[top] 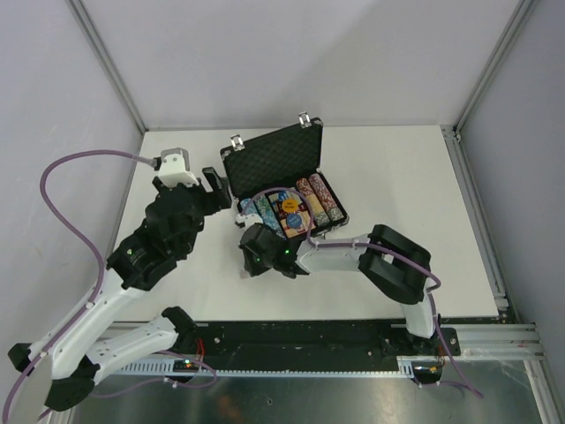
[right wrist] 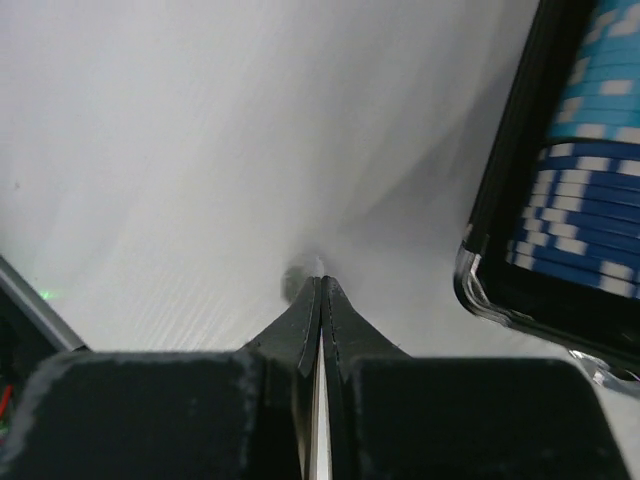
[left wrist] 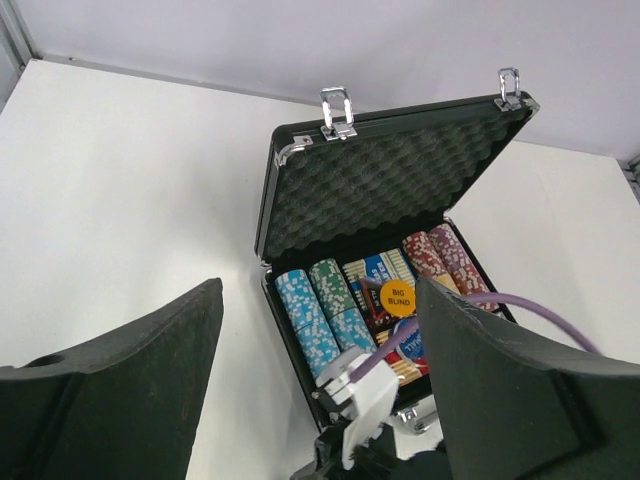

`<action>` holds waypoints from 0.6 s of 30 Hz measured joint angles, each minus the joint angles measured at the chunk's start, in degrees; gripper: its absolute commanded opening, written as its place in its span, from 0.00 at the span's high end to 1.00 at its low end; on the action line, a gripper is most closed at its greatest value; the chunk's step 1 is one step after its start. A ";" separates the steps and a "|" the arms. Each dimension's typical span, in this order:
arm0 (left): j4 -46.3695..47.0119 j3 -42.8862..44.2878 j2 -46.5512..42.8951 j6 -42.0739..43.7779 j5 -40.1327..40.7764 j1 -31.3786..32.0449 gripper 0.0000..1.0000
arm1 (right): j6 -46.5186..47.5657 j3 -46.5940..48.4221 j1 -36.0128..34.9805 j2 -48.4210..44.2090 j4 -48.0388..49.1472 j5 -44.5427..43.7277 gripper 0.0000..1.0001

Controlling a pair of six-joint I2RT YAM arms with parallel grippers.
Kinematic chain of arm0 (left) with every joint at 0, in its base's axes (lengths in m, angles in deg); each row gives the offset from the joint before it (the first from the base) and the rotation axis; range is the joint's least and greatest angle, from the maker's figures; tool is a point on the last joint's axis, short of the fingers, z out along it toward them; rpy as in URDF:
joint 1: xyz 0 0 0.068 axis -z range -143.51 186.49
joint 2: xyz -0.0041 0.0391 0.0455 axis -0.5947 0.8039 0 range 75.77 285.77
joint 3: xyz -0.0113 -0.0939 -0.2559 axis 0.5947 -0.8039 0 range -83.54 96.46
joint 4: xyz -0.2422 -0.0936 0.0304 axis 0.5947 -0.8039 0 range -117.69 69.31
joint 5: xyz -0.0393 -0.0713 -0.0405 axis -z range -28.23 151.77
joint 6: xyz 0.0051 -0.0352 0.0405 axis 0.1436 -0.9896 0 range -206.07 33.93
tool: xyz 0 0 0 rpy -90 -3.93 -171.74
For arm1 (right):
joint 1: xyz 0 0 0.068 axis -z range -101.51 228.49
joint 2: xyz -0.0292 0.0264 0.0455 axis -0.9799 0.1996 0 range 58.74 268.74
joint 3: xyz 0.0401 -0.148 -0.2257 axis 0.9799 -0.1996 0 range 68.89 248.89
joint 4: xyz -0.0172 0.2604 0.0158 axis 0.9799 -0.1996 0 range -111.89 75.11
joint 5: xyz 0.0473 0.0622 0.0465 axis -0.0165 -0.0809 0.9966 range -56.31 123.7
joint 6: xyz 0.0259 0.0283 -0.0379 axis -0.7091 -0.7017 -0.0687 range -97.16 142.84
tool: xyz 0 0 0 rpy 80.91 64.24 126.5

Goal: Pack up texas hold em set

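Note:
The texas hold em set is a black silver-trimmed case [top: 231,168] standing open at the table's middle, foam-lined lid [left wrist: 380,185] upright. Inside lie rows of blue chips [left wrist: 305,312], green chips [left wrist: 333,288] and red chips [left wrist: 440,258], card decks [left wrist: 378,272] and an orange "BIG BLIND" button [left wrist: 398,297]. My left gripper [left wrist: 318,290] hovers open to the case's left, nothing between its fingers. My right gripper [right wrist: 320,285] is shut, tips down on the table just off the case's front left corner [right wrist: 490,290]. A thin pale sliver shows between its fingers; I cannot tell what it is.
My right arm's wrist and purple cable [left wrist: 365,390] lie across the case's front edge. Grey walls and metal posts [top: 106,62] bound the white table [top: 397,177] at the back and sides. The arms' mounting rail [top: 309,340] runs along the near edge.

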 measured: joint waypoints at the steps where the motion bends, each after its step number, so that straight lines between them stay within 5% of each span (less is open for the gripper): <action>1: -0.02 0.00 -0.24 0.04 0.15 0.00 0.18 | 0.20 0.00 0.02 -1.14 -0.83 -0.39 1.00; 10: 0.00 -1.03 -3.13 0.37 2.60 0.00 0.18 | 1.86 0.00 2.84 -15.08 -4.79 -3.74 1.00; 18: 0.07 -1.86 -2.97 0.24 3.15 0.00 0.17 | 3.82 0.00 8.11 -16.13 -8.83 -7.48 1.00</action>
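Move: The right hand, low at the table with its fingers shut on a small clear piece, has the open case's middle roughly 15 cm ahead and 11 cm to its right. The blue chip stacks stand about 12 cm ahead and 3 cm right, the small blind button 13 cm ahead and 12 cm right, and the case handle 6 cm ahead and 15 cm right. From the raised left hand the case lies some 10 cm ahead, 17 cm right and 31 cm below. Still pinching the clear piece, the right hand rises about 11 cm, then swings forward and right towards the case. ##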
